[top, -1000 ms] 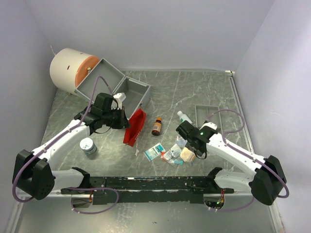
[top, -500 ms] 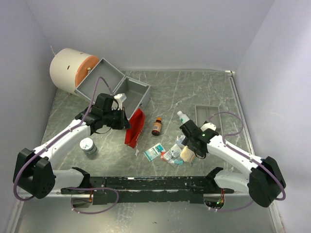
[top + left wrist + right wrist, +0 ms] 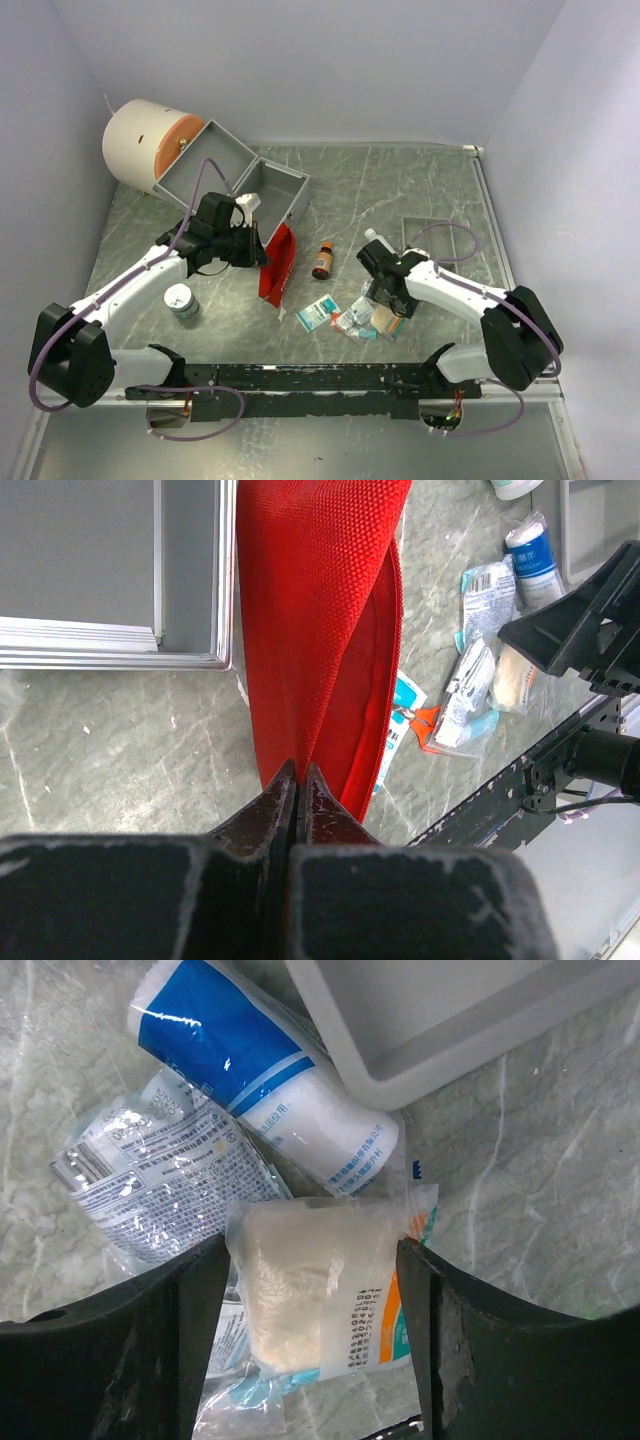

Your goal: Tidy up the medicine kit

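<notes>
The medicine kit's grey metal case (image 3: 240,175) lies open at the back left. My left gripper (image 3: 258,248) is shut on the edge of the red pouch (image 3: 278,265), which hangs open below the fingers (image 3: 320,610); the jaws (image 3: 301,770) pinch its fabric. My right gripper (image 3: 388,305) is open and low over a pile of sachets (image 3: 360,320). Its fingers straddle a clear packet of white wadding (image 3: 320,1290), whose edges reach both pads. Beside that lie a blue-and-white roll (image 3: 270,1080) and a silver sachet (image 3: 160,1175). An amber bottle (image 3: 322,260) lies mid-table.
A big white drum with an orange face (image 3: 140,145) sits behind the case. A shallow grey divided tray (image 3: 440,235) lies right of the pile, its corner close to my right fingers (image 3: 440,1020). A round tin (image 3: 180,300) rests by the left arm. A teal sachet (image 3: 318,313) lies near the front.
My right arm has come down lower over the sachet pile and its jaws have widened around the clear packet. The left arm and red pouch have not moved.
</notes>
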Robot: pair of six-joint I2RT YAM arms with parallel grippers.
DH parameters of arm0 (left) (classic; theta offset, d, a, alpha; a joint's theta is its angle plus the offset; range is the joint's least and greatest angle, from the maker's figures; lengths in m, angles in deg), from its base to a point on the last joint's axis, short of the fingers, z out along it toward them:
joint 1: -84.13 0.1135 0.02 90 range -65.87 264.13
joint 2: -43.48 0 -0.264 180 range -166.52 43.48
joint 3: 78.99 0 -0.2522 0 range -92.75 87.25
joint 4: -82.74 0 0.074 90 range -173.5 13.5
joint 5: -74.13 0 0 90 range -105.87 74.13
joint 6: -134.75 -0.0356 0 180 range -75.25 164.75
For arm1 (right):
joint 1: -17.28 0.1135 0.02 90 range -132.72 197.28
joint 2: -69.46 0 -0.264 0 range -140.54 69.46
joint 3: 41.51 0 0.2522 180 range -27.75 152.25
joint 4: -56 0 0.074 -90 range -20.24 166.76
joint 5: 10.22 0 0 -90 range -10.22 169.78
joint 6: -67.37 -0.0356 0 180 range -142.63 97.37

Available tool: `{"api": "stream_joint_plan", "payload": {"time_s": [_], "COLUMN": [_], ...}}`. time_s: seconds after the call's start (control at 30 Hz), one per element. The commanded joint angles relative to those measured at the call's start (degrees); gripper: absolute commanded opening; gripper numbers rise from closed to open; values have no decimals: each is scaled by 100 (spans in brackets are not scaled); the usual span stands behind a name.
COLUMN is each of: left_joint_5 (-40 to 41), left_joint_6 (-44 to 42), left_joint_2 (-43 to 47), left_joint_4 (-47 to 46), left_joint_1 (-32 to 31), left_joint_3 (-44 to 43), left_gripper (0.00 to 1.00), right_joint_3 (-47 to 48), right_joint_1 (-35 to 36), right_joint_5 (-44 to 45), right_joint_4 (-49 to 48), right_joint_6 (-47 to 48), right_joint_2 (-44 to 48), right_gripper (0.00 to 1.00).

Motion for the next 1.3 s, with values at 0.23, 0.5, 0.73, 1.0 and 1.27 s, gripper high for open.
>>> {"api": "stream_joint_plan", "payload": {"time_s": [0.23, 0.5, 0.73, 1.0, 1.27], "left_joint_5": [26, 46, 76, 102, -159], "left_joint_6": [-65, -67, -43, -92, -16], "left_joint_2": [78, 64, 57, 77, 52], "left_joint_4": [-74, -84, -108, -114, -165], "left_joint_1": [-31, -33, -30, -31, -54], "left_joint_3": [-7, -36, -28, -159, -353], "left_gripper": [7, 7, 7, 7, 7], "right_joint_3": [124, 34, -206, -9, 473], "right_joint_1": [13, 12, 2, 5, 5], "right_joint_5": [-107, -66, -95, -199, -1006], "right_joint_4": [-67, -166, -685, -805, -1646], "right_joint_6": [139, 126, 345, 812, 1744], "right_joint_2": [-368, 66, 857, 1241, 1962], "right_gripper": [56, 34, 16, 0, 0]}}
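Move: The gauze packet lies right between the right hand's open fingers, its middle about 2 cm below the finger pads. The blue-white roll is some 7 cm farther out and 2 cm right, the foil sachet 6 cm ahead and 3 cm left, the scissors bag about 7 cm left and 1 cm nearer. From the left hand, which holds the red first aid kit bag, the packet is roughly 28 cm right, 8 cm back and 12 cm lower. Down about 1 cm first, the right hand starts closing around the gauze packet, then climbs some 9 cm with a good 4 cm each forward and left. Its fingers shut fully on the way up and pinch the packet, while the fingertips swing forward and left by about 25 degrees. The left hand stays put and keeps its hold on the red bag. ##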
